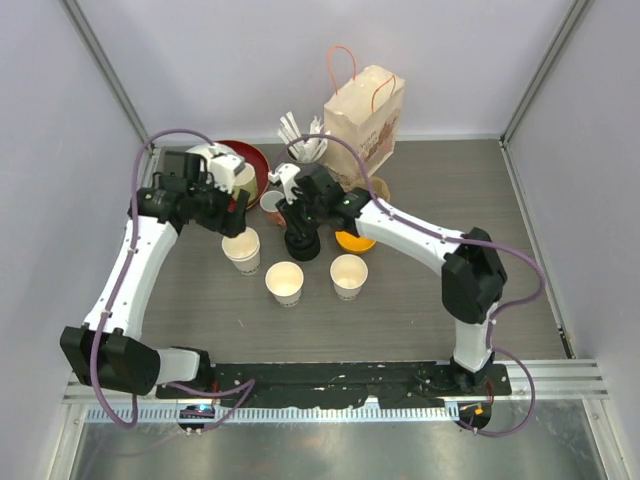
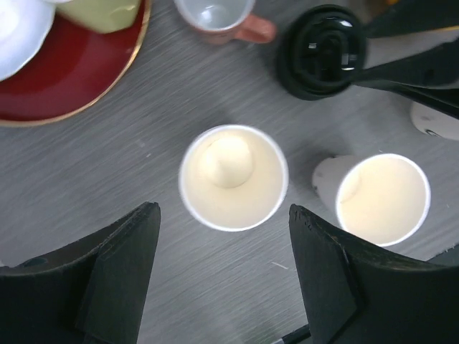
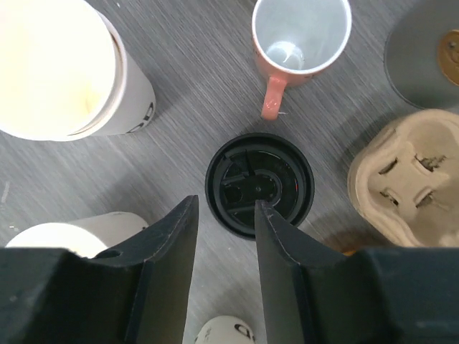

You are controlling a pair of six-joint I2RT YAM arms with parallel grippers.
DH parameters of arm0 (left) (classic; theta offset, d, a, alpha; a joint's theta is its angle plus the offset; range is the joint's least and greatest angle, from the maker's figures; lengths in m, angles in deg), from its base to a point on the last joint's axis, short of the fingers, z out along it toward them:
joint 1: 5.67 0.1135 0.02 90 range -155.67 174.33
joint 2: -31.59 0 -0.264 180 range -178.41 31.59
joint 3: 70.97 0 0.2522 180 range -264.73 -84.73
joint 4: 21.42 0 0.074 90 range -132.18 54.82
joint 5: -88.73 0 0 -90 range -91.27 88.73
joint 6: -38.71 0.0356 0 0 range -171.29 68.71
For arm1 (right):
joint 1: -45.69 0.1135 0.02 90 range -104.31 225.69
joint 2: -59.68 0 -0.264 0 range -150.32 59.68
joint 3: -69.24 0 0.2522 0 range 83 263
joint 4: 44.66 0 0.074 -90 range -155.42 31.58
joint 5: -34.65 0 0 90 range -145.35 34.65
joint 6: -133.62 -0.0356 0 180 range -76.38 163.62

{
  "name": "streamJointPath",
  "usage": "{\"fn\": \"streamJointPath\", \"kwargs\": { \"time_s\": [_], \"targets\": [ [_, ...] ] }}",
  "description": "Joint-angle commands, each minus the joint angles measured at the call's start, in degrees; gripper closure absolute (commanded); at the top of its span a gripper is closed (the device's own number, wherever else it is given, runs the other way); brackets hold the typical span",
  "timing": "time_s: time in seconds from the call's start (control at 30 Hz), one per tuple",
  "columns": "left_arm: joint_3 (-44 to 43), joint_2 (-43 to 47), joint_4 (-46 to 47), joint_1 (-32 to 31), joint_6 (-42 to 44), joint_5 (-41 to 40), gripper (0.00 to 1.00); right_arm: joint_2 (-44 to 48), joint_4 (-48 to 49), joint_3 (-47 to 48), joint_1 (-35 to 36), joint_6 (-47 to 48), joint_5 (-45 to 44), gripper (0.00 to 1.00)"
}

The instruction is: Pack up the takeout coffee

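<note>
Three cream-white paper cups without lids stand in a row: left (image 1: 242,250), middle (image 1: 285,283), right (image 1: 349,276). My left gripper (image 1: 238,220) hangs open over the left cup (image 2: 233,177), with nothing between its fingers (image 2: 107,279). A black lid (image 3: 259,184) lies flat on the table behind the cups. Above it, my right gripper (image 3: 226,202) is open with a narrow gap. One fingertip is over the lid's middle, the other just outside its left rim. I cannot tell if they touch it.
A pink-handled white cup (image 3: 301,32) and a red plate (image 1: 247,165) sit behind the cups. A cardboard cup carrier (image 3: 409,179) lies right of the lid, with a paper bag (image 1: 365,115) at the back. An orange dish (image 1: 355,242) lies under the right arm.
</note>
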Motion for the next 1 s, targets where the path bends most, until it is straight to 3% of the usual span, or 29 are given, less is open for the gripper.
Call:
{"fn": "streamJointPath", "kwargs": {
  "time_s": [0.0,0.2,0.97],
  "targets": [
    [-1.50,0.27,-1.94,5.54,-2.16,-0.43,0.24,-4.73,-4.28,6.68,0.17,5.99,0.46,0.57],
    [-1.67,0.01,-2.73,7.13,-1.20,-2.10,0.24,-9.31,-7.89,10.46,2.28,9.25,-0.50,0.53],
    [-2.64,-1.48,-4.93,7.48,1.97,0.62,0.24,-13.10,-9.21,9.33,4.92,11.54,-8.84,0.57]
  ]
}}
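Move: The stack of black coffee lids lies some 13 cm below the right hand, about 3 cm ahead and level with it sideways. From the lids, the small pink mug is about 9 cm farther out and 7 cm to the left, the stack of paper cups 14 cm left and 4 cm back, the nearer loose cup 14 cm back and 3 cm left. From the left hand the lids lie about 12 cm right, 8 cm ahead and 18 cm down. The right hand sinks about 8 cm towards the black lids, quickly at first and then easing, drifting only slightly left while its slanting fingers tip some 20 degrees more steeply down; they stay about half open and end still just clear above the lids. Early on, the empty left hand slides about 4 cm to the left, away from the lids, turning slightly counter-clockwise, then hovers with its fingers open by the cup stack, settling about 1 cm lower. ##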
